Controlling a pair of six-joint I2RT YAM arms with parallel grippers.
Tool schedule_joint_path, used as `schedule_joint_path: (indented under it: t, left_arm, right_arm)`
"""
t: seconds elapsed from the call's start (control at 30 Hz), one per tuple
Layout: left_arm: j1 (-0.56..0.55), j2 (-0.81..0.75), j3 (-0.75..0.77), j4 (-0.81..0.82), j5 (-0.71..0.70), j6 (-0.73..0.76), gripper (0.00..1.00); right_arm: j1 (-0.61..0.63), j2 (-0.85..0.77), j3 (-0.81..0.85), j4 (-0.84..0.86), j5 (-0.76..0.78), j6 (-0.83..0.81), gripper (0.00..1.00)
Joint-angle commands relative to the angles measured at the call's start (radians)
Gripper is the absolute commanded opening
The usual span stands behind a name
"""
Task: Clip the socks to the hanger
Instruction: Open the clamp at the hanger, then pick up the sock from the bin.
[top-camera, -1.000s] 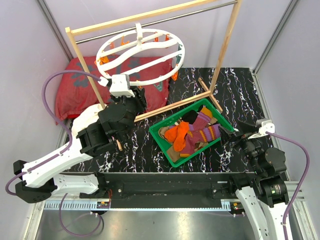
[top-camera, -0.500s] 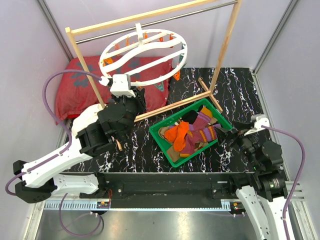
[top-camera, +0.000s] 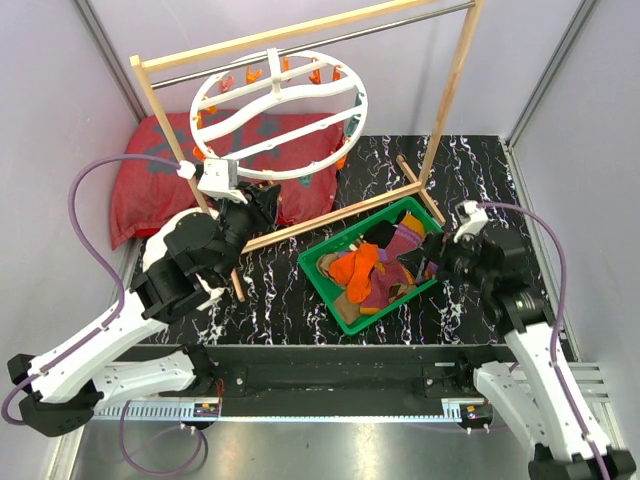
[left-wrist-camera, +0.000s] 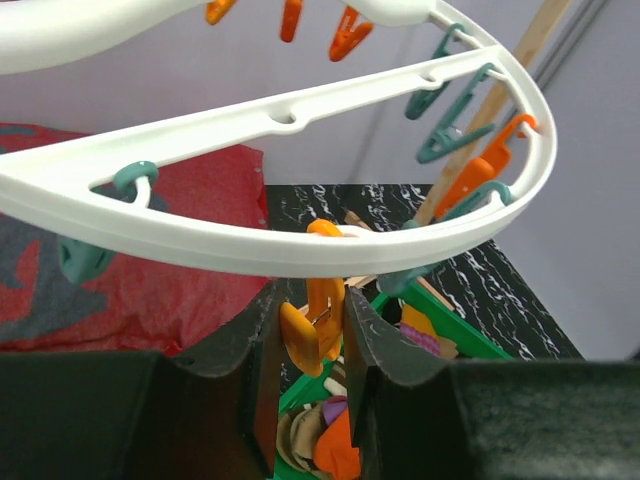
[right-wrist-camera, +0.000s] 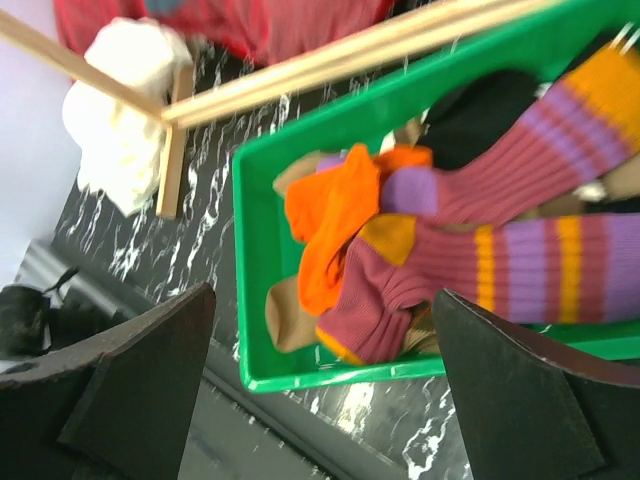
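Note:
The white ring hanger (top-camera: 280, 110) hangs from the rack bar, with orange and teal clips along its rim (left-wrist-camera: 300, 250). My left gripper (top-camera: 262, 207) reaches up under its near rim. In the left wrist view my gripper (left-wrist-camera: 310, 335) is shut on an orange clip (left-wrist-camera: 315, 320) hanging from the rim. The socks (top-camera: 375, 270) lie heaped in a green bin (top-camera: 335, 295): an orange one (right-wrist-camera: 335, 215), purple striped ones (right-wrist-camera: 520, 250), a black one (right-wrist-camera: 480, 110) and a tan one (right-wrist-camera: 285, 310). My right gripper (top-camera: 428, 262) hovers wide open and empty over the bin's right side (right-wrist-camera: 322, 292).
A wooden-post rack (top-camera: 450, 90) with a metal bar spans the back, and its foot rail runs just behind the bin. A red cushion (top-camera: 150, 180) lies at the back left. A white cloth (right-wrist-camera: 125, 95) sits by the rack's foot. Purple cables loop off both arms.
My left gripper has moved down slightly at the hanger's near rim, and the hanger has swung. My right arm has swung in toward the bin, over the socks.

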Motion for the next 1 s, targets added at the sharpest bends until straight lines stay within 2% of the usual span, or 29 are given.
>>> schedule_joint_path:
  t: [0.0, 0.17, 0.33, 0.47, 0.77, 0.97]
  left_arm:
    - [0.01, -0.011, 0.016, 0.026, 0.132, -0.016, 0.0]
    - [0.015, 0.005, 0.05, -0.004, 0.152, -0.019, 0.0]
    - [0.015, 0.02, 0.076, -0.021, 0.164, -0.022, 0.0]
    - [0.016, 0.028, 0.084, -0.031, 0.164, -0.023, 0.0]
    - [0.018, 0.04, 0.095, -0.04, 0.158, -0.028, 0.0]
    - [0.021, 0.038, 0.099, -0.047, 0.16, -0.028, 0.0]
  right_arm:
    - [0.006, 0.164, 0.07, -0.006, -0.105, 0.02, 1.0]
    - [0.014, 0.265, 0.093, 0.044, -0.07, 0.031, 0.96]
    - [0.049, 0.362, 0.069, 0.187, -0.039, 0.092, 0.81]
    - [0.104, 0.442, 0.078, 0.253, 0.001, 0.141, 0.77]
    - [0.164, 0.626, 0.07, 0.36, 0.177, 0.201, 0.66]
    - [0.184, 0.709, 0.053, 0.465, 0.113, 0.184, 0.58]
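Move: The orange clamp on the hanger's near rim already sits between the left fingertips, with a green clamp about 6 cm to its left and 1 cm farther out; the hanger's middle is some 15 cm ahead of this hand, 2 cm to its right and 3 cm up. From the right hand the orange sock in the green bin lies roughly 9 cm ahead, 10 cm left and 19 cm down. Level with it are the striped sock, 9 cm to its right, and the black sock, 10 cm beyond it and 5 cm right. The orange clamp stays pinched in the left fingers and is drawn about 2.5 cm to the right along with the hanger's near rim, the hand turning slightly clockwise. Towards the orange sock the right hand sinks about 11 cm while reaching some 8 cm forward and 6 cm left, tips down about 20 degrees, and narrows its wide-open fingers by over a third. ##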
